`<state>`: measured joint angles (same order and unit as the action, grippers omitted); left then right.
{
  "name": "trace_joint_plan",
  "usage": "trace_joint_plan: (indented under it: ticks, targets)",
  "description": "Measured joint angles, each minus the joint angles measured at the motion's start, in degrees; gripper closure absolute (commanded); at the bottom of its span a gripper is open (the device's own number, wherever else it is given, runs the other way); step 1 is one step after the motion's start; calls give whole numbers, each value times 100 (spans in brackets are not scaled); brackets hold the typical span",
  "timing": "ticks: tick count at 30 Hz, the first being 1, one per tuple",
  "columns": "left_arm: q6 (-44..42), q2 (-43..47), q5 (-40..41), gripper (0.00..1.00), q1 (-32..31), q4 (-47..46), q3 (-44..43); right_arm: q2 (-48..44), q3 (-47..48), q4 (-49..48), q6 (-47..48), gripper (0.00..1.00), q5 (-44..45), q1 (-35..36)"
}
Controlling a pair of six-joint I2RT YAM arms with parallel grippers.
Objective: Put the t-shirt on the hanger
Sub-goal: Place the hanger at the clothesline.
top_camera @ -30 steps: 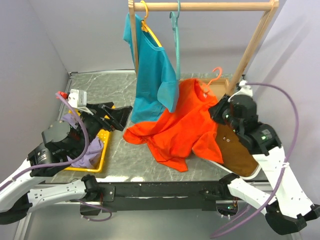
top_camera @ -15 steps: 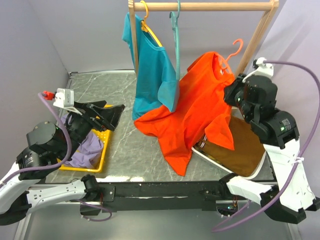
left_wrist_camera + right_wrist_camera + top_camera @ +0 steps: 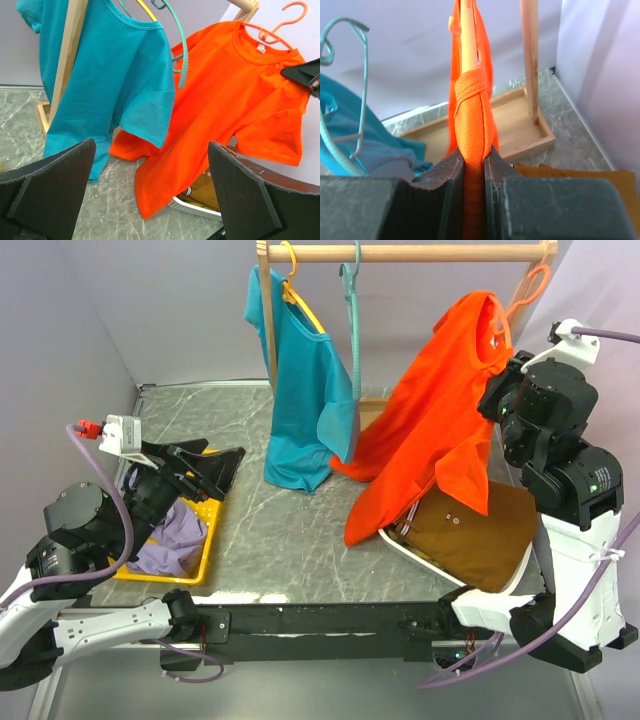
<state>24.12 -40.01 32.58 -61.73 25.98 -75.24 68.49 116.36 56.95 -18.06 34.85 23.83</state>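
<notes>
The orange-red t-shirt [image 3: 430,430] hangs on the thin orange hanger [image 3: 530,285], held up high at the right, just below the wooden rail [image 3: 400,253]. It also shows in the left wrist view [image 3: 235,95], with the hanger's hook [image 3: 292,10] above its collar. My right gripper [image 3: 505,390] is shut on the shirt's shoulder over the hanger; in the right wrist view the cloth [image 3: 474,115] is pinched between the jaws. My left gripper [image 3: 215,470] is open and empty above the yellow tray, facing the rack.
A teal t-shirt [image 3: 300,390] on a yellow hanger [image 3: 293,285] and an empty teal hanger [image 3: 352,300] hang on the rail. A white basket [image 3: 420,550] holds brown cloth [image 3: 475,535]. A yellow tray [image 3: 205,540] holds lilac cloth [image 3: 170,540]. The rack's post [image 3: 510,330] stands at the right.
My right gripper has lifted the t-shirt and hanger from the table up and to the right, close to the rail. My left arm has drawn back a little.
</notes>
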Motion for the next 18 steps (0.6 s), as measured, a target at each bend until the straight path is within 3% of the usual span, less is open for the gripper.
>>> trace_joint_plan:
  ticks: [18]
  targets:
    - [-7,-26,7,1,0,4,0,876,492,-713,549,100,-42,-57]
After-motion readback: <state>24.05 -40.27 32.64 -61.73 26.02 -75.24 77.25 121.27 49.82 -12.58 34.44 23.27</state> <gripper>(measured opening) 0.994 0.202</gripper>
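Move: The orange hanger, already wearing the red t-shirt, is to go onto the free right stretch of the clothesline rod, about 20 cm ahead of the right hand, 3 cm left and some 5 cm above. The rack's right post stands about 20 cm ahead and 8 cm right; the empty teal hanger hangs some 14 cm ahead, 20 cm left, slightly lower. From the idle left hand that stretch is roughly 30 cm ahead, 40 cm right and a bit above. The hanger's hook is carried in towards the clothesline rod, inside of the right post: the right hand, still pinching hanger and cloth together at the shirt's near shoulder, first lifts slightly, then goes mainly forward about 5 cm, easing a little left and ending 1 to 2 cm higher. The wrist barely turns, and the grip stays shut. ##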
